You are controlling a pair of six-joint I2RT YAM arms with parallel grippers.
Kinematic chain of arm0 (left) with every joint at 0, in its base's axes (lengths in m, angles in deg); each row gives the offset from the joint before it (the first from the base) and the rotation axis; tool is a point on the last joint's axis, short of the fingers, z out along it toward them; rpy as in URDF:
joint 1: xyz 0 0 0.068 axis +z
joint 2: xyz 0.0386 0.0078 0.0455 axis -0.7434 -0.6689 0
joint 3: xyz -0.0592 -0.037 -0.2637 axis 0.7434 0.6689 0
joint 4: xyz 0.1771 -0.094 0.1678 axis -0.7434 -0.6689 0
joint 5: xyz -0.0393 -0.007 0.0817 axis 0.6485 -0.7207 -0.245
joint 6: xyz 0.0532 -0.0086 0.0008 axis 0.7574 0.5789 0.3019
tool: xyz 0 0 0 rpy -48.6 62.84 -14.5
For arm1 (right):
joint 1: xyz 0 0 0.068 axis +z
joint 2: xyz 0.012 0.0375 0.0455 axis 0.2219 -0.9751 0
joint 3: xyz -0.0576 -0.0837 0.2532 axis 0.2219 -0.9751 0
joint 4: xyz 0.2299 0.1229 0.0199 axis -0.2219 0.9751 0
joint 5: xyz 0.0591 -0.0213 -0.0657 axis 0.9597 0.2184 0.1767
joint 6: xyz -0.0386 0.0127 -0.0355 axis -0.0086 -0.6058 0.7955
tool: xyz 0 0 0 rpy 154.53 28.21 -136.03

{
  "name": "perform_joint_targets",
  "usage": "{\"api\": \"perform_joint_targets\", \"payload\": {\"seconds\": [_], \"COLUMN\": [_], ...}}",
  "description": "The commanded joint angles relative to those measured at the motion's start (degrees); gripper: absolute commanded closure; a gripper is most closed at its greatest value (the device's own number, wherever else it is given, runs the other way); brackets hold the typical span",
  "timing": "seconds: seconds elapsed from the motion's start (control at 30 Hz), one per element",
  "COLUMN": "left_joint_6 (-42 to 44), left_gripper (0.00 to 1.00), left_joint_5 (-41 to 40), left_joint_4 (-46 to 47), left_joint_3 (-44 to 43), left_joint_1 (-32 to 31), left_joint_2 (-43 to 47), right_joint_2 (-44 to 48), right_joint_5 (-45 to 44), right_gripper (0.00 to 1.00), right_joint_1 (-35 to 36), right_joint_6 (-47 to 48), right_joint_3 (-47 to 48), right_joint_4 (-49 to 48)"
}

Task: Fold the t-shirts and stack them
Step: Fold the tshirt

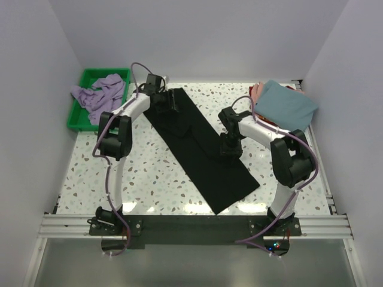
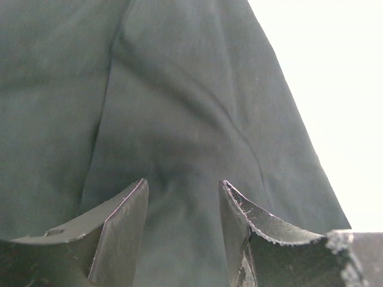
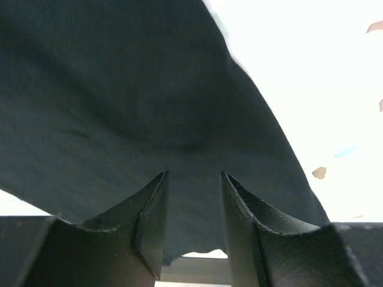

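The black t-shirt (image 1: 206, 152) lies flat as a long folded strip, running diagonally from the far left to the near right of the table. My left gripper (image 1: 169, 107) stands over its far end. In the left wrist view this gripper (image 2: 182, 182) is open, with black cloth (image 2: 179, 107) lying under the gap. My right gripper (image 1: 230, 150) is low over the strip's right edge. In the right wrist view this gripper (image 3: 193, 173) is open too, and the cloth's (image 3: 149, 89) edge shows between the fingers. A lavender t-shirt (image 1: 99, 92) lies crumpled in the green tray. A folded teal-blue t-shirt (image 1: 286, 104) rests on a pink one (image 1: 256, 91).
The green tray (image 1: 84, 78) sits at the far left corner against the wall. The folded stack overhangs the table's right edge near the side wall. White walls close in three sides. The arms' base rail (image 1: 191, 226) runs along the near edge.
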Motion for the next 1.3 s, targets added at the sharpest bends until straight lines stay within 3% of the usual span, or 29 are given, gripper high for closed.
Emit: {"api": "perform_joint_targets", "payload": {"seconds": [0.0, 0.17, 0.3, 0.77, 1.27], "left_joint_6": [-4.42, -8.22, -10.15, -4.8, -2.86], "left_gripper": [0.44, 0.44, 0.44, 0.44, 0.44], "left_joint_5": [-3.08, -2.21, -0.63, -1.69, 3.85], "left_joint_4": [2.66, 9.35, 11.72, 9.97, 15.86], "left_joint_3": [6.06, 21.08, 24.89, 13.12, 6.35], "left_joint_1": [-0.3, -0.3, -0.3, -0.22, -0.22], "left_joint_2": [9.35, 16.12, 14.47, 0.75, -7.25], "right_joint_2": [4.96, 7.07, 6.46, 5.05, 0.66], "right_joint_5": [1.52, 2.76, 3.63, 11.89, 15.5], "right_gripper": [0.57, 0.57, 0.58, 0.58, 0.58], "right_joint_1": [0.2, 0.19, 0.28, 5.72, 14.87], "right_joint_6": [2.91, 3.09, 2.82, -6.14, -14.76], "right_joint_3": [-1.89, -10.84, -14.99, -21.41, -12.89], "right_joint_4": [1.66, -2.92, -7.31, -14.88, -16.72]}}
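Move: The t-shirt, folded into a strip, lies slantwise, its far end nearer the robot's left. Its middle is about 20 cm back and 12 cm right of the left hand, and about 12 cm left and 2 cm ahead of the right hand, some 3 cm below both. The green bin is about 27 cm left of the left hand and 1 cm farther out; the folded blue t-shirt is about 18 cm ahead and 22 cm right of the right hand. The dark t-shirt is turned clockwise under both part-open grippers. Each lifts and shifts back about 6 cm, then comes down on the cloth; the left then drags it about 8 cm forward and 4 cm right, while the right pushes its nearer part some 11 cm left and a little back, its wrist rolling about 15 degrees. The fingers keep their opening. ##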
